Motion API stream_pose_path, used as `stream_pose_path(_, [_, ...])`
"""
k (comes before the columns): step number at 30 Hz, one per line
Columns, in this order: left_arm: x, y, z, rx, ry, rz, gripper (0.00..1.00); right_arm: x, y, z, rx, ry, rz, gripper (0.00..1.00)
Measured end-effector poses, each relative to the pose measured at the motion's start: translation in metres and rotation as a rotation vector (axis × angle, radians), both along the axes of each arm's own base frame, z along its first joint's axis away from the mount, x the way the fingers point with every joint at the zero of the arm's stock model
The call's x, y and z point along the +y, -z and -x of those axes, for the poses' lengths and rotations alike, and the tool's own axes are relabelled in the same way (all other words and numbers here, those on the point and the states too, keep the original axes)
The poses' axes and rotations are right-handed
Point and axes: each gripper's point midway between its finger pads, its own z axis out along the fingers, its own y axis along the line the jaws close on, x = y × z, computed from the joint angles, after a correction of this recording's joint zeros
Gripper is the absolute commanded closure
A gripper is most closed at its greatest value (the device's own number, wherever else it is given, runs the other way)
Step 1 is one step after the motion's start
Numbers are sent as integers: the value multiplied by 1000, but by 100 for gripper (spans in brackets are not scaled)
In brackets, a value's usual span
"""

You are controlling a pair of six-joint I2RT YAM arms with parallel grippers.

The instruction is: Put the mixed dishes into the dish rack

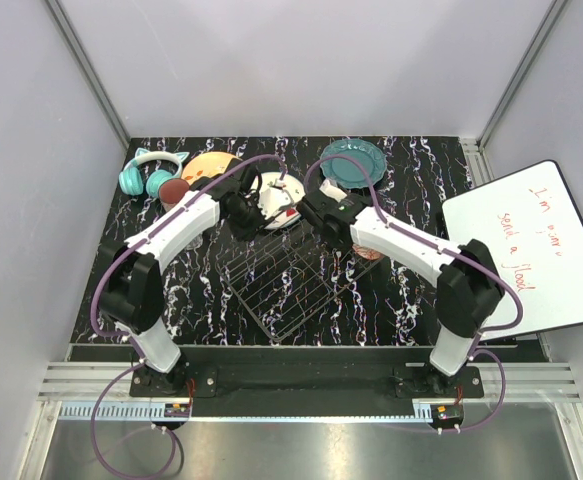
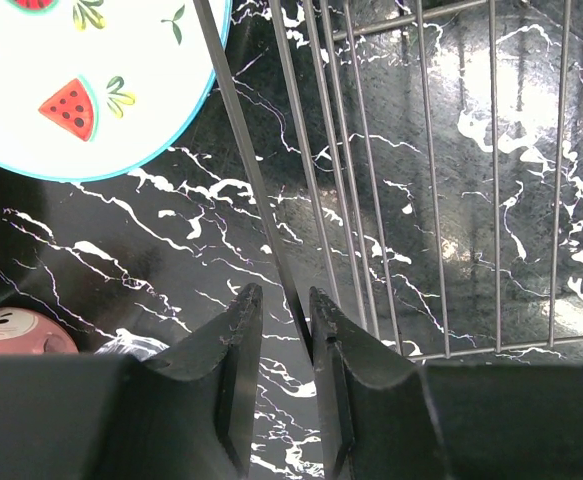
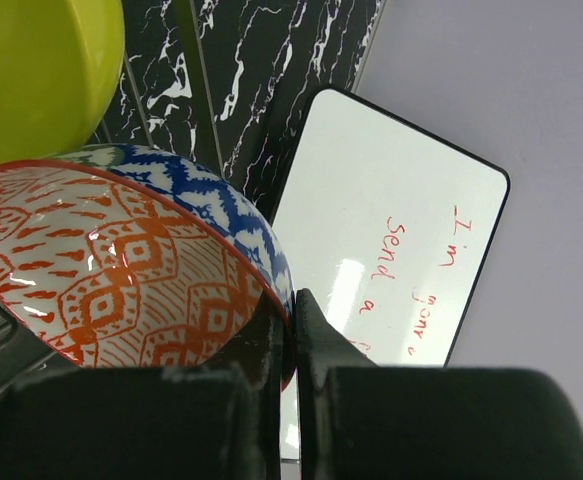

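Observation:
The dish rack (image 1: 276,285) of dark wire sits mid-table, turned at an angle. My left gripper (image 1: 243,215) (image 2: 286,295) hangs at its far left corner, jaws a narrow gap apart. A thick rim wire (image 2: 256,180) runs between the fingertips against the right one, not clamped. My right gripper (image 1: 354,244) (image 3: 291,295) is shut on the rim of the red patterned bowl (image 3: 121,270) (image 1: 369,252). The yellow-green bowl (image 3: 41,70) lies just beyond it. The watermelon-print plate (image 1: 281,200) (image 2: 81,80), teal plate (image 1: 352,162), tan floral plate (image 1: 208,168) and pink mug (image 2: 16,332) rest on the table behind the rack.
Teal cat-ear headphones (image 1: 151,172) lie at the far left corner. A whiteboard (image 1: 526,250) (image 3: 391,230) with red writing leans over the table's right edge. A small clear glass (image 2: 131,345) stands beside the mug. White walls enclose the table on three sides.

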Motion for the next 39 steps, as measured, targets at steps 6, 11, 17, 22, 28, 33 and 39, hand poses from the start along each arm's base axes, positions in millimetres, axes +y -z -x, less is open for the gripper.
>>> stream_pose_path(6, [-2, 0, -2, -6, 2, 12, 72, 6, 15, -5, 32, 0, 23, 100])
stream_pose_path(11, [-2, 1, -3, -10, 0, 15, 72, 11, 34, -7, 75, 0, 52, 100])
stream_pose_path(17, [-1, 1, -5, -15, -2, 18, 72, 17, 37, -4, 74, -9, 48, 63])
stream_pose_path(22, [-2, 1, -5, -17, 7, 18, 72, 27, 40, 6, 77, -25, 35, 25])
stream_pose_path(28, [0, 2, -5, -14, 6, 16, 73, 26, 38, 11, 82, -18, 36, 20])
stream_pose_path(33, [0, 2, -5, -17, 6, 17, 72, 29, 19, 13, 41, -11, -5, 20])
stream_pose_path(39, [-5, 10, -11, 1, 10, 16, 72, 45, -61, -23, -248, 88, -367, 18])
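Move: The patterned bowl, already pinched by its right rim in the right hand, is bound for the rack's right end, about 7 cm to that hand's left, 1 cm back and 8 cm below. The green bowl sits some 11 cm left and 4 cm ahead of the hand, also about 8 cm down; the blue plate is about 18 cm ahead, 8 cm left and 17 cm down. From the left hand the bowl's spot is roughly 25 cm right, 1 cm back and 1 cm lower. The patterned bowl goes down about 4 cm into the rack beside the green bowl, carried by the right hand, which then eases left and slightly back as its fingers open wide and let go of the rim. The emptied hand climbs some 10 cm and heads forward, fingers tipping up and left side rising. The left hand keeps hold of the rack's rail, shifting barely a centimetre. ##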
